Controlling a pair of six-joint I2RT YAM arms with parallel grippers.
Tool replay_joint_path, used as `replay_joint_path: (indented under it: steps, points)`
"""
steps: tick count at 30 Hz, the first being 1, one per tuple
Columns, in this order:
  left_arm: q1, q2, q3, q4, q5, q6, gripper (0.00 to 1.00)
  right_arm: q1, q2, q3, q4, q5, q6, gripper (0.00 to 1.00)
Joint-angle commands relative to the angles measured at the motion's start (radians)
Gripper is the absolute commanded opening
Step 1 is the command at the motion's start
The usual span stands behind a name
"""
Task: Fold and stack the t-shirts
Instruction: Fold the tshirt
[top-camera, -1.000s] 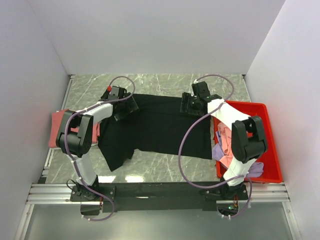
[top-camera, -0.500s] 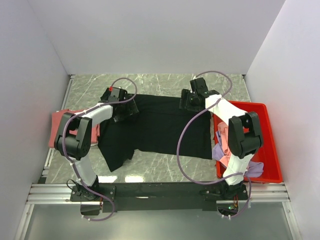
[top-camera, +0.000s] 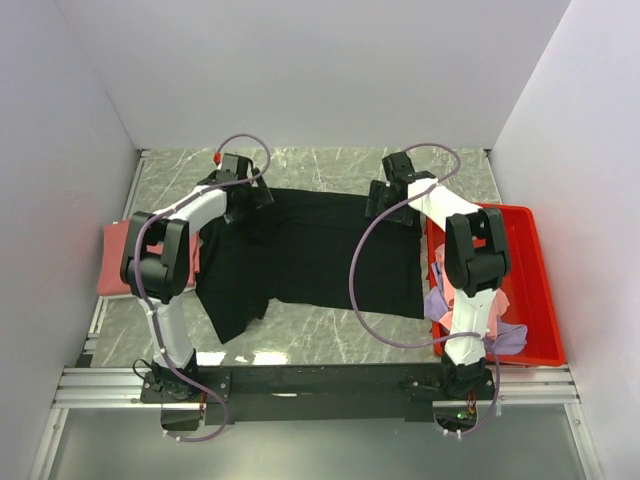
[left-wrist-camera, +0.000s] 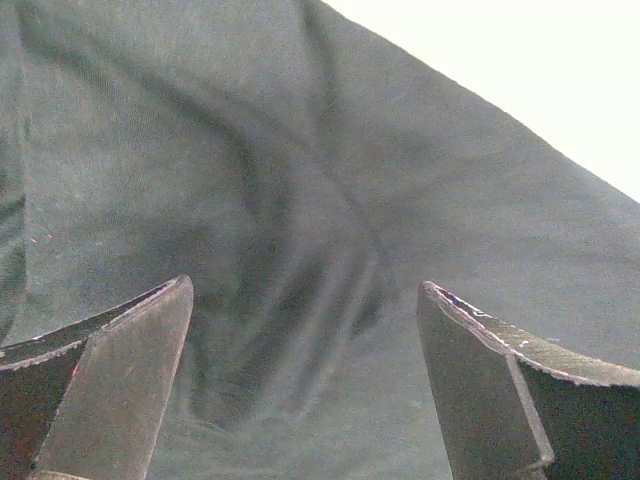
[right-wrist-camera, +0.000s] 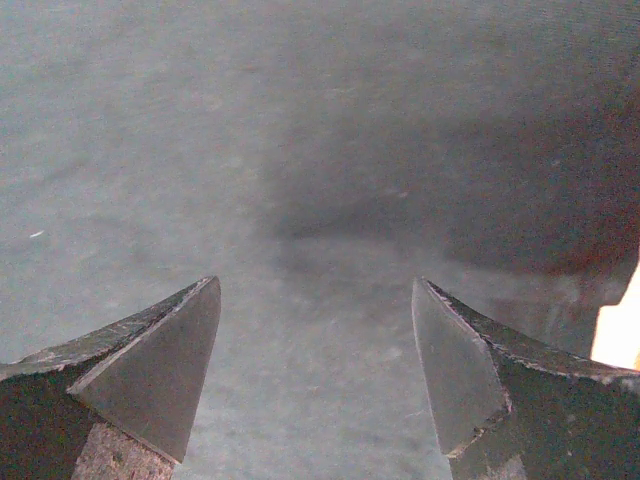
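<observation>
A large black t-shirt (top-camera: 310, 250) lies spread across the middle of the table. My left gripper (top-camera: 245, 200) hovers over its far left corner, jaws open, with only wrinkled black cloth (left-wrist-camera: 300, 180) between the fingers. My right gripper (top-camera: 385, 203) hangs over the far right corner, also open above smooth black cloth (right-wrist-camera: 300, 130). In the wrist views the left gripper (left-wrist-camera: 303, 290) and right gripper (right-wrist-camera: 315, 285) hold nothing. A salmon-red t-shirt (top-camera: 115, 260) lies folded at the left edge. Pink (top-camera: 448, 275) and lavender (top-camera: 512, 340) t-shirts sit crumpled in the bin.
A red plastic bin (top-camera: 530, 290) stands at the right side of the marble table (top-camera: 330, 165). White walls enclose the table on the left, back and right. The black shirt's right edge reaches the bin.
Both grippers have moved only slightly near the far edge of the black t-shirt. Both stay open, and the shirt has barely shifted.
</observation>
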Motion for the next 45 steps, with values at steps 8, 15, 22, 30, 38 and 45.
replay_joint_path:
  steps: [8,15,22,30,38,45]
  points:
    - [0.006,0.086,0.071,-0.024,0.005,0.013,1.0,-0.038,0.13,0.124,-0.119,-0.005,-0.03,0.84]
    - [0.009,0.111,0.082,-0.005,0.025,0.013,0.99,-0.061,0.237,0.246,-0.222,0.061,-0.056,0.83]
    - [0.009,0.157,0.123,-0.019,0.031,0.016,1.0,-0.09,0.357,0.458,-0.339,0.05,-0.102,0.83]
    - [0.008,0.209,0.185,-0.027,0.051,0.025,0.99,-0.139,0.458,0.659,-0.432,0.016,-0.122,0.84]
    - [0.009,0.25,0.264,-0.079,0.029,0.043,0.99,-0.161,0.509,0.777,-0.469,-0.008,-0.155,0.83]
    - [0.008,0.154,0.26,-0.076,0.017,0.051,1.0,-0.156,0.443,0.811,-0.437,-0.06,-0.22,0.84]
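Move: The black t-shirt lies under both open hands, its cloth about 4 cm below the left fingertips and 3 below the right. Its far edge runs some 6 cm ahead of the left hand and 5 ahead of the right, straight on; its far right corner is about 5 cm ahead and 11 to the right of the right hand. The folded red shirt sits roughly 30 cm left of the left hand and 14 back; the red bin about 32 right of the right hand and 22 back. Down first, both hands together with fingers kept open, about 3 cm until the fingertips meet the black t-shirt. Then they drag forward along it towards its far side: the left some 4 cm, nearly straight, the right about 7 cm forward and 5 to the right, tilting its fingers back under by some 10 degrees and skimming on towards the far right corner. ##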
